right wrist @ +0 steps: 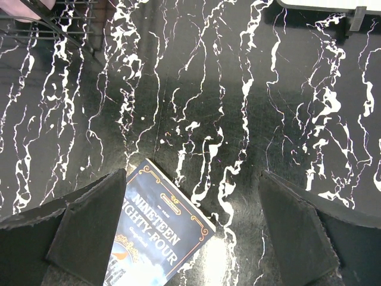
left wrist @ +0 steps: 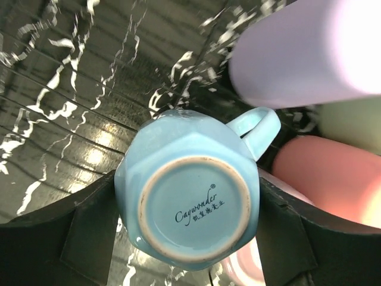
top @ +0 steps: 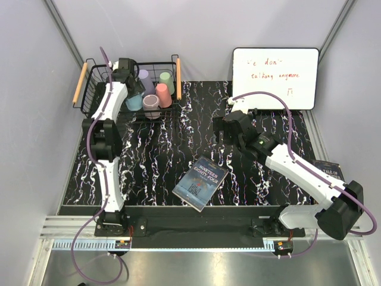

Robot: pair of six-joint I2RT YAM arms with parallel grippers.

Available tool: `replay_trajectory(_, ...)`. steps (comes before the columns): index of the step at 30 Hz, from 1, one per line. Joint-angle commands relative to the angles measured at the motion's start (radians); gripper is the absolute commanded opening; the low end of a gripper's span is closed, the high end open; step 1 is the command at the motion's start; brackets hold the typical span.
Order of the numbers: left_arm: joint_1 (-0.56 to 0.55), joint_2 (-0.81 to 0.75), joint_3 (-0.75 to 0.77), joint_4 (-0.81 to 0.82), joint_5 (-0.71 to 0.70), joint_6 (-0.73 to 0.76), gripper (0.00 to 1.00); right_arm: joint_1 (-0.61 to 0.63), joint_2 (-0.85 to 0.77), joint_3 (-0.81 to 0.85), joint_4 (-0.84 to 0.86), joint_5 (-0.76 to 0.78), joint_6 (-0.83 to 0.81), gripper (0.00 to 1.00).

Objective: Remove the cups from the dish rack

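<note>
The black wire dish rack stands at the table's far left. Inside it are a lilac cup, a pale green cup, a salmon pink cup, a mauve cup and a light blue cup. My left gripper reaches down into the rack. In the left wrist view the light blue cup is bottom-up, handle to the upper right, and both fingers press its sides. The lilac cup and the salmon cup lie beside it. My right gripper hangs open over the table, holding nothing.
A dark blue book lies near the table's front middle, partly under the right gripper in the right wrist view. A whiteboard leans at the back right. A second book lies at the right edge. Grey walls close the sides.
</note>
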Motion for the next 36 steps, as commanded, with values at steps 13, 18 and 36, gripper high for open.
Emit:
replay_trajectory(13, -0.041, -0.448, -0.073, 0.165, 0.225, -0.046, 0.00, 0.004, -0.056, 0.040, 0.076, 0.118, -0.024, 0.98)
replay_trajectory(18, -0.043, -0.695, -0.422, 0.421, 0.455, -0.160, 0.00, 0.006, -0.139, -0.003, 0.162, -0.006, -0.009, 1.00)
replay_trajectory(36, -0.119, -1.163, -1.284, 1.380, 0.926, -0.585, 0.00, 0.004, -0.363, -0.385, 0.910, -0.572, 0.430, 0.96)
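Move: My left hand already holds the upside-down blue cup, just raised in the rack. The right gripper, where the cup is heading, is roughly 42 cm to its right, 24 cm back and 8 cm higher. From my left hand the purple cup is about 7 cm ahead and 6 cm right, the pink mug 3 cm back and 8 cm right, the coral cup 3 cm ahead and 14 cm right, all slightly lower. From my empty right hand, the blue cup lies about 24 cm ahead, 42 cm left and 8 cm lower. Keeping my grip on the blue cup, I lift my left hand about 17 cm almost straight up, then swing it back some 20 cm and right towards the right gripper, rolling its left side down as the fingers come level, pointing forward-right. My open right hand rises about 10 cm, drawing slightly back and left, and rolls its left side up until its fingers point level, forward-left. ##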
